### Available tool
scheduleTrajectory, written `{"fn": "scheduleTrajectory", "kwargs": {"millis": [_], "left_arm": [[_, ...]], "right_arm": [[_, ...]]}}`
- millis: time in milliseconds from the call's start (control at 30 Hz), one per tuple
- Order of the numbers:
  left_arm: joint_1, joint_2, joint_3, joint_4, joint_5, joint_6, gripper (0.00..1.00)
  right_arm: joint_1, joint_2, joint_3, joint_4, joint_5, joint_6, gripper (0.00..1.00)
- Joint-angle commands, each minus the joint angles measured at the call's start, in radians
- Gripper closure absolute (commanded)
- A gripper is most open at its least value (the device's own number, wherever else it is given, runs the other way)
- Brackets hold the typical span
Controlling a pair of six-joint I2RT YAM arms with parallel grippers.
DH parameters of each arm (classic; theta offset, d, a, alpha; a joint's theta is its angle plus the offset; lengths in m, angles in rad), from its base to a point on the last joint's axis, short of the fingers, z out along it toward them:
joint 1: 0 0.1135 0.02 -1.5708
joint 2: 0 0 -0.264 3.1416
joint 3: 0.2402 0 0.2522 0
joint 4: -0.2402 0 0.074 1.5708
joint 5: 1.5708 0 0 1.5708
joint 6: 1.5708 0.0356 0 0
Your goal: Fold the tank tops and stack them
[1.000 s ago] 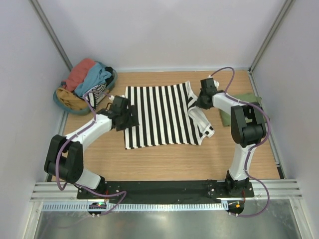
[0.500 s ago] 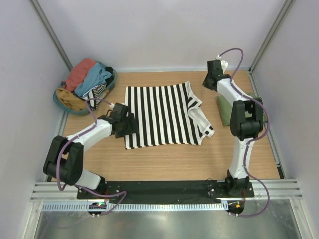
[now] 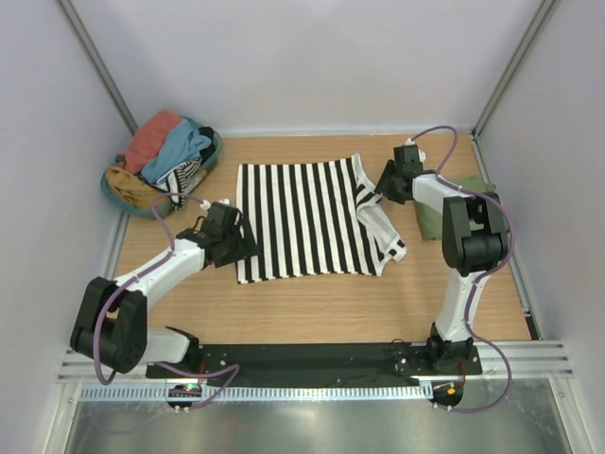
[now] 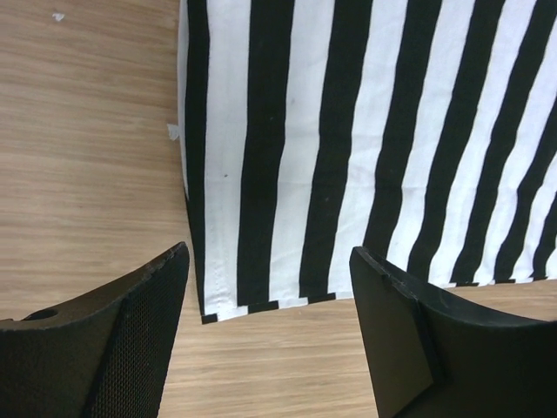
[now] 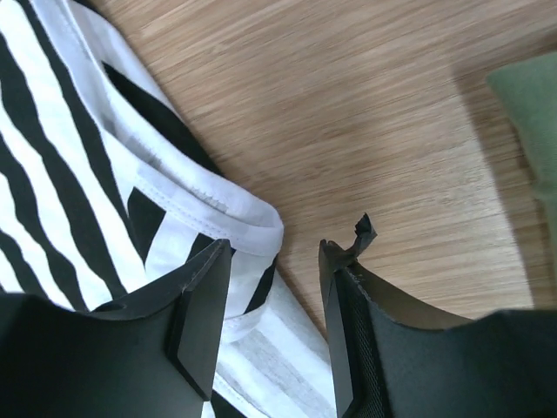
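The black-and-white striped tank top (image 3: 302, 218) lies spread flat mid-table, its straps bunched at the right edge (image 3: 383, 232). My left gripper (image 3: 243, 248) is open and hovers over the top's near left corner (image 4: 204, 309), with nothing between its fingers (image 4: 130, 331). My right gripper (image 3: 380, 187) is open just above the folded white strap edge (image 5: 252, 218), its jaws astride it and not closed on it. The olive green tank top (image 3: 480, 185) lies folded at the right, mostly hidden behind the right arm; a corner of it (image 5: 526, 96) shows in the right wrist view.
A round basket (image 3: 128, 194) at the back left holds a salmon-red garment (image 3: 151, 137), a light blue one (image 3: 180, 147) and other cloth. Grey walls close in the table on three sides. Bare wood (image 3: 312, 307) lies between the striped top and the arm bases.
My right gripper rose toward the back right corner, then came back down to the strap and opened. My left gripper slid along the top's left edge toward its near corner.
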Motion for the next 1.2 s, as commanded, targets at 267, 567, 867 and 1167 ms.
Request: {"fn": "scheduleTrajectory", "kwargs": {"millis": [267,567,867,1167], "left_arm": [[-0.005,-0.064,-0.046,0.024,-0.038,-0.036,0.25],[-0.003,-0.052,-0.052,0.024,-0.031,-0.034,0.25],[-0.003,-0.069,-0.057,0.012,-0.043,-0.029,0.25],[-0.003,-0.073,-0.069,0.004,-0.031,-0.011,0.25]], "right_arm": [[0.002,-0.021,-0.025,0.090,-0.058,0.032,0.68],[-0.003,0.002,0.094,-0.014,0.023,-0.003,0.99],[-0.006,0.105,0.374,-0.115,0.139,-0.080,0.99],[-0.011,0.351,0.741,-0.249,0.300,-0.129,0.87]]}}
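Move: The folded-over edge by the striped tank top's strap lies almost between the right fingers: level ahead, about 1 cm to the left and 1 cm below. The tank top's far shoulder corner is some 12 cm ahead and 7 cm left of the right hand, the loose strap end about 18 cm back and 2 cm right, the folded green tank top 4 cm back and 16 cm right. From the left hand that folded edge is about 21 cm ahead, 35 cm right and 3 cm lower. Ease the right gripper about 1 cm left over the folded edge and shut the fingers to pinch the cloth. Then lift it and swing it forward about 12 cm towards the table's far edge, drifting right, rising some 7 cm before starting to sink, with the fingertips tipping up and the hand rolling some 10 degrees, right side up. ##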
